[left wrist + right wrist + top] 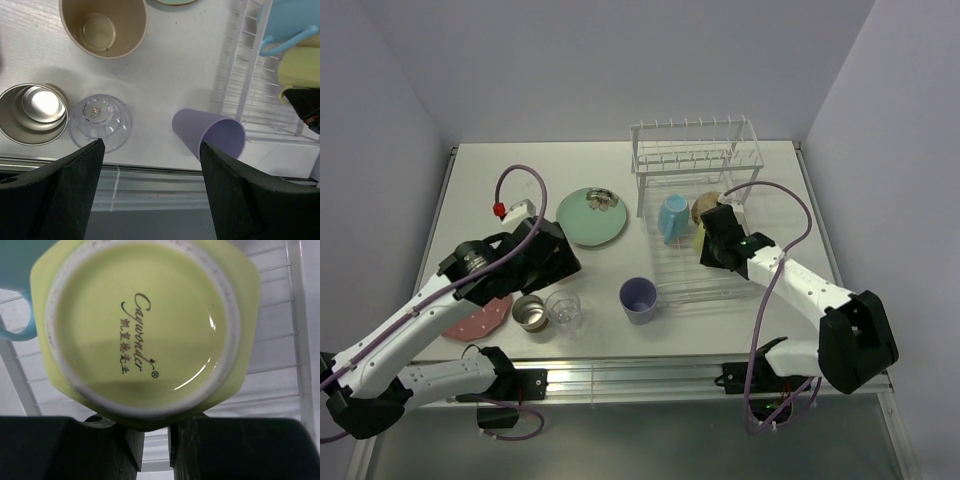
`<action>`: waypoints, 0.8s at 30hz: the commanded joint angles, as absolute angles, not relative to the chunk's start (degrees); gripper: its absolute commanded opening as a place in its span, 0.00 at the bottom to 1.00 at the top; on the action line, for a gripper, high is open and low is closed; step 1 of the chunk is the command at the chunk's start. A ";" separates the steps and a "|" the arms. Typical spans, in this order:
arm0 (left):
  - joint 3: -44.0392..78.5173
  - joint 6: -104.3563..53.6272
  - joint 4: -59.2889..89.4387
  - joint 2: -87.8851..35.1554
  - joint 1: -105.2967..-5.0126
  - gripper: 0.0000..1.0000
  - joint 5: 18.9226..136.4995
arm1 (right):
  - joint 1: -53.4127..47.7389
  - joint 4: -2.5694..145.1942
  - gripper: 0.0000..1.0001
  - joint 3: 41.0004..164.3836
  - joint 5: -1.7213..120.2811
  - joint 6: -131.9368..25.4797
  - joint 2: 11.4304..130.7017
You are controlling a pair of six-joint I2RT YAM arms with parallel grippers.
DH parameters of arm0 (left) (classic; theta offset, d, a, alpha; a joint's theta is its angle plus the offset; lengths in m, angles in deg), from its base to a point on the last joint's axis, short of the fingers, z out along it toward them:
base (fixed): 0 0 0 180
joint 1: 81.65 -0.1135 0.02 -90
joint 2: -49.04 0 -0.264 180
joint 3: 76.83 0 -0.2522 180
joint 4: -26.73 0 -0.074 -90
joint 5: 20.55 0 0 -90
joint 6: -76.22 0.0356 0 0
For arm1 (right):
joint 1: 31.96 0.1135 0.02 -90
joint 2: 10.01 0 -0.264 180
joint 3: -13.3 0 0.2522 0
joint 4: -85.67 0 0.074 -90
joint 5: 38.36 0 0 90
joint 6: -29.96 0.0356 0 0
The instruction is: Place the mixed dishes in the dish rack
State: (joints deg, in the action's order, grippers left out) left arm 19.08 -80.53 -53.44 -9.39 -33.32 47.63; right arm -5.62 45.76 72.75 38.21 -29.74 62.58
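The white wire dish rack [720, 275] stands at the back right, and a blue cup [672, 218] lies in its lower basket. My right gripper [712, 242] hangs over that basket, shut on a yellow cup [145, 325] whose base faces the wrist camera. The cup's body hides the grip point. My left gripper [151, 145] is open and holds nothing. It hovers above the table between a clear glass [100, 121] and a lavender cup [212, 136]. A steel cup [32, 112] and a tan cup [103, 25] stand close by. A mint-green plate [588, 220] lies mid-table. The left arm partly covers a pink plate [485, 318].
The rack's raised prong row [695, 150] rises at the back. A flower pattern is printed on the green plate. A brownish round thing [704, 205] sits in the rack behind my right gripper. The table's metal front rail [640, 375] runs just below the cups.
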 commanded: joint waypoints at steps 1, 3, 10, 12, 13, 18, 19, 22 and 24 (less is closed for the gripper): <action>19.71 -78.74 -53.83 -10.11 -33.40 0.83 45.72 | -5.95 51.96 0.09 73.81 34.33 -30.51 63.72; 19.97 -77.86 -53.13 -10.63 -33.32 0.83 45.98 | -5.95 52.13 0.12 73.82 34.15 -30.51 64.78; 19.45 -76.36 -51.98 -12.92 -33.40 0.81 47.92 | -5.95 52.31 0.19 74.52 32.04 -30.69 67.50; 19.45 -76.28 -51.72 -12.75 -33.40 0.81 48.27 | -5.95 52.57 0.19 74.87 31.43 -30.78 68.03; 19.62 -76.19 -51.37 -12.40 -33.40 0.81 48.44 | -5.86 53.09 0.19 74.96 31.34 -30.95 68.55; 20.15 -76.28 -51.19 -11.60 -33.40 0.81 49.58 | -6.91 54.50 0.24 75.31 30.89 -31.48 70.40; 20.24 -76.28 -51.36 -11.60 -33.40 0.81 49.67 | -7.00 54.59 0.29 75.31 31.16 -31.48 71.01; 20.06 -76.10 -52.07 -11.78 -33.32 0.81 49.50 | -7.18 55.12 0.53 75.31 32.21 -31.66 70.59; 19.89 -75.92 -52.16 -12.04 -33.40 0.81 49.32 | -7.18 56.08 0.68 74.00 32.91 -31.65 69.36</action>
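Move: My right hand holds the yellow-green mug by its handle. Its place in the dish rack lies about 8 cm ahead of that hand, 1 cm to the left and 2 cm lower. The bowl stands roughly 12 cm ahead and 1 cm left, the blue mug about 9 cm ahead and 9 cm left. From my open left hand the beige cup is some 6 cm ahead, 3 cm left and 11 cm down; the glass lies about 11 cm nearer me than that cup. With my right hand I slide the yellow-green mug about 3.5 cm forward along the rack, past the blue mug's near side and against the bowl, easing down some 1.5 cm as I go. Then I open those fingers around the handle to let go. Meanwhile my left hand, fingers still wide, sinks about 2 cm towards the beige cup and hovers there. ##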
